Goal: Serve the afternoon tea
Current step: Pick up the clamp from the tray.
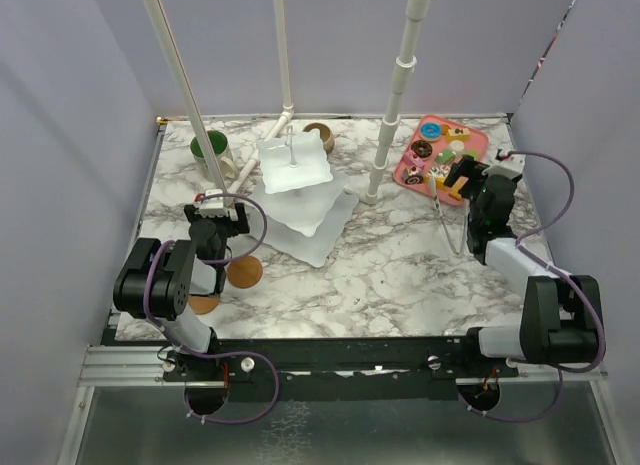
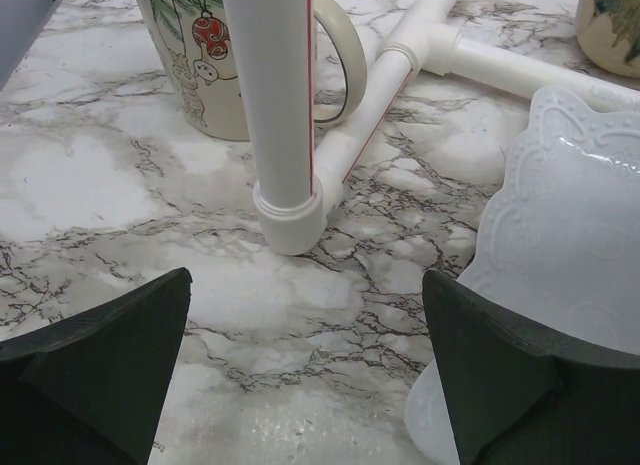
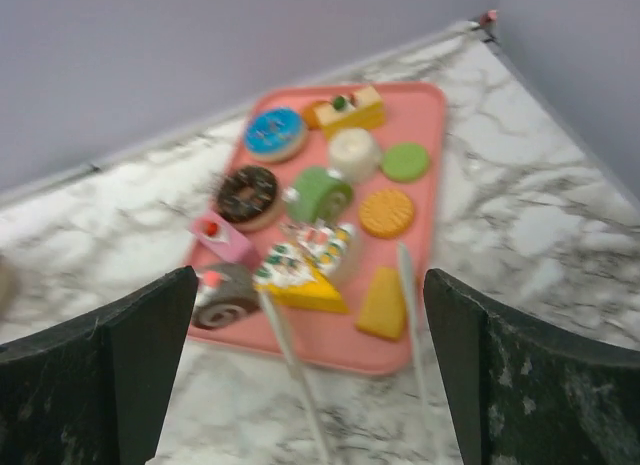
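Observation:
The white three-tier stand [image 1: 296, 177] rises mid-table, its plates bare; its lowest plate [image 2: 570, 235] edges the left wrist view. A green-lined mug [image 1: 212, 150] with a Christmas print [image 2: 195, 55] stands back left, and a tan mug [image 1: 320, 135] [image 2: 612, 25] sits behind the stand. Toy pastries [image 1: 437, 150] lie on the pink tray, among them a blue donut [image 3: 275, 133], a chocolate donut [image 3: 247, 195] and a yellow cake slice [image 3: 300, 280]. My left gripper [image 1: 222, 207] [image 2: 305, 385] hangs open over bare marble left of the stand. My right gripper [image 1: 468, 175] [image 3: 310, 385] is open just short of the tray.
The pink tray [image 1: 474, 141] [image 3: 330, 340] lies back right. Metal tongs [image 1: 447, 223] [image 3: 290, 355] lie with their tips on the tray's near edge. White pipe posts [image 1: 385, 135] [image 2: 280, 105] stand on the table. Two round brown coasters [image 1: 244, 272] lie near the left arm.

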`<move>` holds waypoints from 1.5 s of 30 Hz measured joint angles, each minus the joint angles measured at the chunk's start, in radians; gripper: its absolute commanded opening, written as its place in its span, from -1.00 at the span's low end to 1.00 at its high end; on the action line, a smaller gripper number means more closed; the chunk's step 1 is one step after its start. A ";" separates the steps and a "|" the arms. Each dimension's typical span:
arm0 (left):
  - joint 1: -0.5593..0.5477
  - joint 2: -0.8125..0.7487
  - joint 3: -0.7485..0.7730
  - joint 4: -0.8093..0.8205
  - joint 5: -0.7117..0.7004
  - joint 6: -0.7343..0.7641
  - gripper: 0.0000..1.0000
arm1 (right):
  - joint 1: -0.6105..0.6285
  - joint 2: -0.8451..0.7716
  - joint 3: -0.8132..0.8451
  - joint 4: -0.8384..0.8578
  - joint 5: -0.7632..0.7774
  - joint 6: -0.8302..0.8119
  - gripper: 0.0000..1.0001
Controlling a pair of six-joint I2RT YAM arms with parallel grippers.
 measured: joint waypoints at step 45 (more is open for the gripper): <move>0.014 -0.414 1.072 -1.823 0.293 0.147 0.99 | 0.072 0.345 0.395 -0.657 -0.111 0.201 -0.42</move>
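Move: The clamp's middle lies about 14 cm below the right hand, some 4 cm to its left and 1 cm back. From that hand, the biscuit is roughly 4 cm ahead and 2 cm left, the yellow cake slice 8 cm ahead and 6 cm left, the cake roll 8 cm ahead and 13 cm left, all about 14 cm lower. The clamp lies some 52 cm right of the left hand, 1 cm ahead, 6 cm below. Right hand sinks 11 cm and goes left towards the clamp, tipping down, half-closing; left hand rises 22 cm. ##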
